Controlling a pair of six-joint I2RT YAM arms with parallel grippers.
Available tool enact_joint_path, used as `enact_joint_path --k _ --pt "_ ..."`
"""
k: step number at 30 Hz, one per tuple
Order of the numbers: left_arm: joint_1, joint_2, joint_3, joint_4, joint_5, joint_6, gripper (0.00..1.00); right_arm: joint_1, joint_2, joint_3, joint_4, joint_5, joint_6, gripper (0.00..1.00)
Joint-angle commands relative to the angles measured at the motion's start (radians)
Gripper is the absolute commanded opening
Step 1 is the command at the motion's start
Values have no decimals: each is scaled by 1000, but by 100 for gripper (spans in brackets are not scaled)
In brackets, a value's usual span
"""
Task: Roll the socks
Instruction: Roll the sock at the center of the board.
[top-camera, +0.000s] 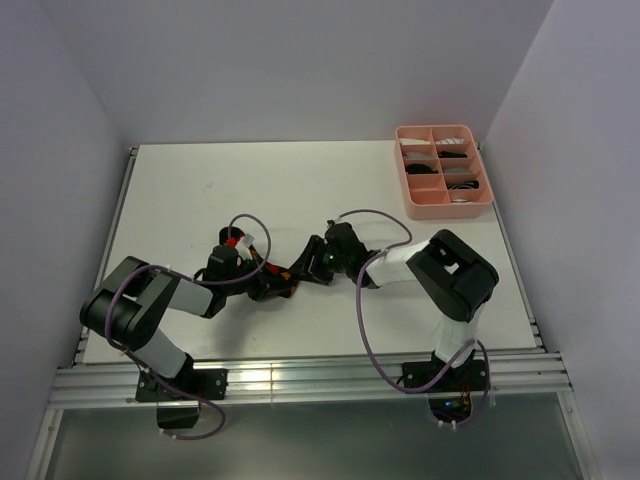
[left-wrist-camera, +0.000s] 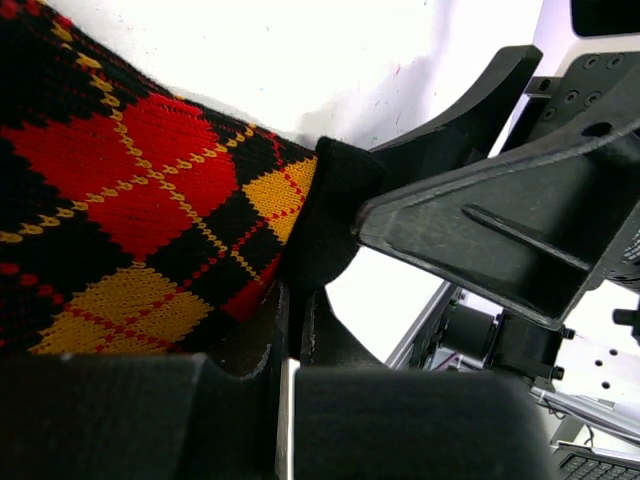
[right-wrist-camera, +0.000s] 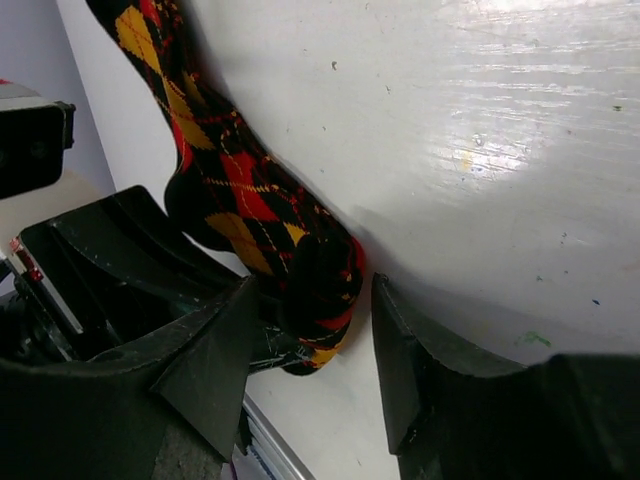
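Note:
One of the socks, black with red, orange and yellow argyle diamonds (left-wrist-camera: 130, 190), lies on the white table between both arms (top-camera: 285, 281). My left gripper (left-wrist-camera: 297, 305) is shut, with the sock's black end pinched between its fingers; in the top view it sits at the sock's left (top-camera: 264, 286). My right gripper (right-wrist-camera: 310, 340) is open, its jaws standing on either side of the sock's rolled-up end (right-wrist-camera: 322, 285) without squeezing it. From above, the right gripper (top-camera: 310, 266) meets the sock from the right. The right gripper's fingers (left-wrist-camera: 480, 220) fill the right of the left wrist view.
A pink compartment tray (top-camera: 450, 209) stands at the back right, holding dark and light bundles. The table's near edge with its metal rail (top-camera: 320, 372) runs near the arm bases, well away from both grippers. Cables loop over both arms.

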Motion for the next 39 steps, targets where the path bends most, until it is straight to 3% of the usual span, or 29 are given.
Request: enact_joint_path --k 1,5,8,9,11,16,21,24,31,39 --pt "2 36 -11 -83 -13 12 1 14 17 57 -146 47 -4 55" --pt "4 48 -8 -82 -14 5 1 20 32 123 -307 78 -23 41" --pt "4 53 2 -89 -21 10 1 20 40 163 -391 90 -35 22" --pt "4 52 5 -96 -26 16 1 22 42 174 -416 96 -41 10" --pt "4 33 18 -114 -36 27 1 22 43 218 -505 114 -64 0" --pt "-27 -62 102 -278 -118 139 7 22 68 319 -715 162 -116 0" --pt "-75 -169 151 -407 -259 228 32 22 117 445 -875 205 -144 0" --pt "-101 -221 177 -448 -328 266 37 22 155 513 -958 220 -173 0" --pt "-255 -280 222 -456 -513 389 40 22 197 574 -1018 208 -193 0" --pt "-374 -200 266 -479 -662 456 38 22 209 579 -1010 180 -201 0"
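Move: The left hand already pinches the sock's rolled end, which sits right at its finger pads. For the open right hand the rolled end lies between the fingertips, level fore and aft, about 1 cm to the left and 1 cm below. The sock's far end trails over the board, roughly 10 cm ahead of the right hand, 14 cm to its left and 2 cm lower. Right hand dips, pinches the rolled end, tilts 30 degrees; left lets go, rises 4 cm, then shifts right. ##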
